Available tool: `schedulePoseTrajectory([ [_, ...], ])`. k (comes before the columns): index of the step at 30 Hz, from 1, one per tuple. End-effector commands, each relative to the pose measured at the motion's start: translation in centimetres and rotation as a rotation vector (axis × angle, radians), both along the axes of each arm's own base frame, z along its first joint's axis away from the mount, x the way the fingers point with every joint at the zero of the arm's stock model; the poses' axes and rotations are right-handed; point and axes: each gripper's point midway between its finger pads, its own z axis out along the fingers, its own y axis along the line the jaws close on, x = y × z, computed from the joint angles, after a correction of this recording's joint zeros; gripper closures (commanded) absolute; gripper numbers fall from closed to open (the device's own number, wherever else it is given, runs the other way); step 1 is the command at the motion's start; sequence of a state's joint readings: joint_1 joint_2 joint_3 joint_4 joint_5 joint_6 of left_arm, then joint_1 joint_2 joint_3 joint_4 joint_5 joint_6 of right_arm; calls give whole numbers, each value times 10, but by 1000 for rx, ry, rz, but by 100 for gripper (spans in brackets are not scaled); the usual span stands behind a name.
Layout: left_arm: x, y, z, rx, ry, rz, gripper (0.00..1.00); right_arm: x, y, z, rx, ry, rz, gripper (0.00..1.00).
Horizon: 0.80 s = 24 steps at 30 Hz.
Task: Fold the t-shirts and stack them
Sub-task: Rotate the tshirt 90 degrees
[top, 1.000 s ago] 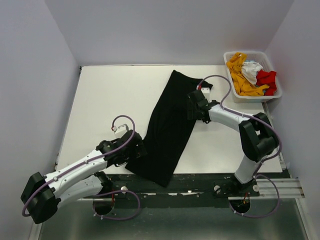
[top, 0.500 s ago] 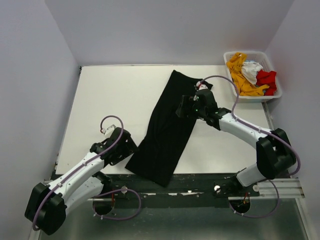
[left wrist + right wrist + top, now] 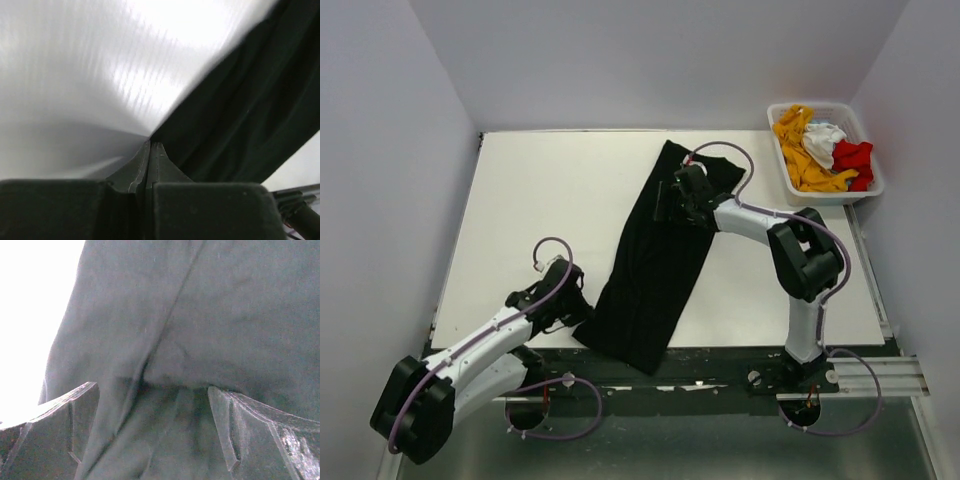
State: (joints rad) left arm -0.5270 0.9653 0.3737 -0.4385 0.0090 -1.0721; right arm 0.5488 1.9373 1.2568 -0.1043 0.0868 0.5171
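The large black t-shirt (image 3: 655,255) lies as a long strip slanting from the far middle of the table to its near edge. My left gripper (image 3: 583,308) sits at the strip's near left edge; in the left wrist view its fingertips (image 3: 150,146) are pressed together right on the hem of the black t-shirt (image 3: 240,110). My right gripper (image 3: 665,205) hovers low over the upper part of the shirt, open, its fingers (image 3: 75,405) standing either side of a raised fold of the black cloth (image 3: 200,315). The orange-yellow t-shirt (image 3: 800,152), white t-shirt (image 3: 823,140) and red t-shirt (image 3: 853,160) are crumpled in the basket.
A white slatted basket (image 3: 830,197) stands at the far right corner of the white table (image 3: 540,210). Grey walls close in the left, back and right sides. A dark gap and metal rails run along the near edge (image 3: 720,385).
My left gripper has gone from open to shut at the shirt's near left edge. My right gripper has slid leftward across the upper part of the shirt, staying open.
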Motion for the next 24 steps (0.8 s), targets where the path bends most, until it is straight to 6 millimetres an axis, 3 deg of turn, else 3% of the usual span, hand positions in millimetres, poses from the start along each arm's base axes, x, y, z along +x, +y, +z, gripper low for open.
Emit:
schedulePoseTrajectory([
  [1,-37,-6,-14,-71,69,5,100,32,-11,-16,-84,0,-78,0],
  [5,-47,-11,-21,-91,67,31,100,65,-11,-19,-88,-23,-69,0],
  [10,-54,-31,-29,-115,111,21,100,105,6,-24,-93,-97,50,0],
  [15,-46,-42,-22,-26,127,63,100,144,24,-37,-106,-142,127,0],
  [18,-41,-52,-15,-3,121,69,100,155,31,-36,-99,-157,142,0],
  [20,-39,-47,-13,39,119,94,100,154,31,-26,-98,-156,141,0],
  [24,-36,-41,-3,77,90,100,100,147,19,27,-101,-208,96,0],
])
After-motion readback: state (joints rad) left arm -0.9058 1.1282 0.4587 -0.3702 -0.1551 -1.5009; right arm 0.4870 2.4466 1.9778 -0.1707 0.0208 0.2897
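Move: The right hand, fingers wide open on the black t-shirt, has the shirt's far end about 18 cm ahead and 9 cm to the right, a couple of centimetres lower; the laundry basket stands some 40 cm right and 18 cm ahead. The left hand's shut fingertips are at the shirt's near-left corner, with the near end's middle roughly 7 cm right and 9 cm back, just beyond the table's near edge. With open fingertips on the cloth, the right hand pushes the shirt's upper part about 15 cm forward, veering some 5 cm left in the later half, towards the table's far edge, and tips up slightly. The left, still shut on the near-left corner, draws back about 3 cm and carries it some 7 cm right, regaining part of the backward travel. ##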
